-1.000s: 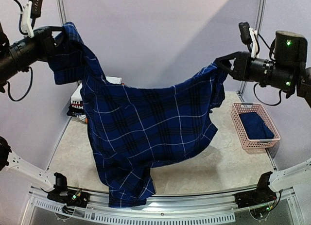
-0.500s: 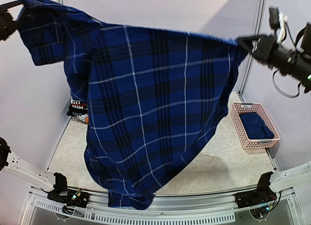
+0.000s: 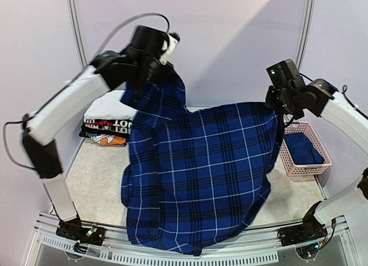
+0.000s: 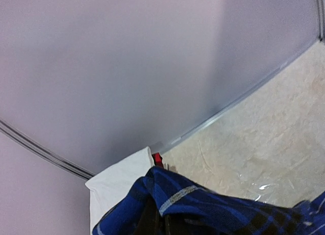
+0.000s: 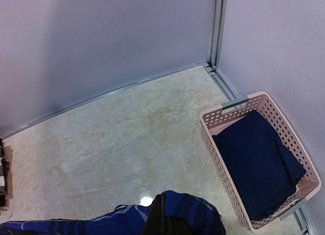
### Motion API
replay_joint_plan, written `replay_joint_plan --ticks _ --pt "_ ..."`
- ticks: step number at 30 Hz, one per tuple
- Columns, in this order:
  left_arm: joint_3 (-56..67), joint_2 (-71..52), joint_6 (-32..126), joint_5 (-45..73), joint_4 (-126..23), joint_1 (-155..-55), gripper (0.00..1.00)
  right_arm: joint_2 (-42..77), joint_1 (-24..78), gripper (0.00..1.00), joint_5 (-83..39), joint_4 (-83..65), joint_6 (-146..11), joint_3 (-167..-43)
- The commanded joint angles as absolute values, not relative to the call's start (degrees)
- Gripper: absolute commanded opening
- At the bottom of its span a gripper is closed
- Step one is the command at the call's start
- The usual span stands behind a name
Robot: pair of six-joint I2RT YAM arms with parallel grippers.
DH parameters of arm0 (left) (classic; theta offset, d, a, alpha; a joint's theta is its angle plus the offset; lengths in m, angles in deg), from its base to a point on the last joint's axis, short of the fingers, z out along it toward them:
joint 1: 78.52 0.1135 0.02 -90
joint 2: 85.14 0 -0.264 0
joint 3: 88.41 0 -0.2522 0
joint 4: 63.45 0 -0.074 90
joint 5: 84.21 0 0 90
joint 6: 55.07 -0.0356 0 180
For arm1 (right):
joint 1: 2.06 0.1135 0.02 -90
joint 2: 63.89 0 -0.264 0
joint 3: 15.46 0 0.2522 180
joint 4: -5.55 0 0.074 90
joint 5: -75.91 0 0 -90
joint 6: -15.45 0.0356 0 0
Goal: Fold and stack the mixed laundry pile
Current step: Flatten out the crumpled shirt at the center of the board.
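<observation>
The dark-blue plaid shirt (image 3: 201, 174) hangs spread in the air between both arms, its lower hem down at the near table edge. My left gripper (image 3: 150, 79) is shut on its upper left corner, above the table's back left. In the left wrist view the cloth (image 4: 203, 204) bunches over the closed fingers (image 4: 152, 222). My right gripper (image 3: 275, 104) is shut on the upper right corner, and the fabric (image 5: 188, 214) wraps its dark fingertips (image 5: 161, 220). The navy T-shirt (image 3: 302, 148) lies in the pink basket (image 5: 213, 121).
A stack of folded white and black garments (image 3: 106, 125) sits at the back left by the wall; its white top (image 4: 119, 187) shows under my left wrist. The pink basket (image 3: 287, 162) stands at the right edge. Walls close in the back and both sides.
Both arms have come down from a high, wide stretch and moved toward the back of the table. The shirt now hangs lower and less taut, still gripped at both corners.
</observation>
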State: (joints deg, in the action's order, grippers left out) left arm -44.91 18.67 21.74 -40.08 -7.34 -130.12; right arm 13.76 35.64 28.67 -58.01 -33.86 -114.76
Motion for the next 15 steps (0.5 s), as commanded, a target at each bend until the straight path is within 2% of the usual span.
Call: replay_joint_plan --ticks 1,5,10,15 --pt "-52.37 27.03 27.01 -30.25 0.75 -123.72 0.0 18.38 32.44 0.0 28.04 -58.73 -34.03 -115.92" --pt "-51.75 30.28 27.77 -28.84 -0.14 -122.82 0.0 19.04 32.32 0.0 25.36 -55.67 -35.5 -113.87" --pt "-49.62 29.45 28.56 -27.3 -1.52 -122.77 0.0 16.48 32.35 0.0 23.54 -55.93 -36.38 -113.05" --pt "-46.85 26.35 29.45 -30.6 -1.67 -122.95 0.0 13.8 32.34 0.0 23.22 -56.89 -35.25 -110.88"
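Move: Each gripper holds an upper corner of the hanging shirt. The board's centre lies about 43 cm below the left hand, some 8 cm to its right and 2 cm back; the folded stack is about 16 cm ahead of that hand and 23 cm to its left. From the right hand, the centre is about 25 cm left, 2 cm ahead and 33 cm down, and the pink basket sits 5 cm ahead, 15 cm right. Finish the fling: keep both shut grippers on the shirt corners and bring the left one down about 11 cm and forward 7 cm past the stack's right side, tipping it some 15 degrees nose-down, then let it ease up a centimetre. Sink the right gripper with it, only about 4 cm down and 2 cm forward, left of the basket. ##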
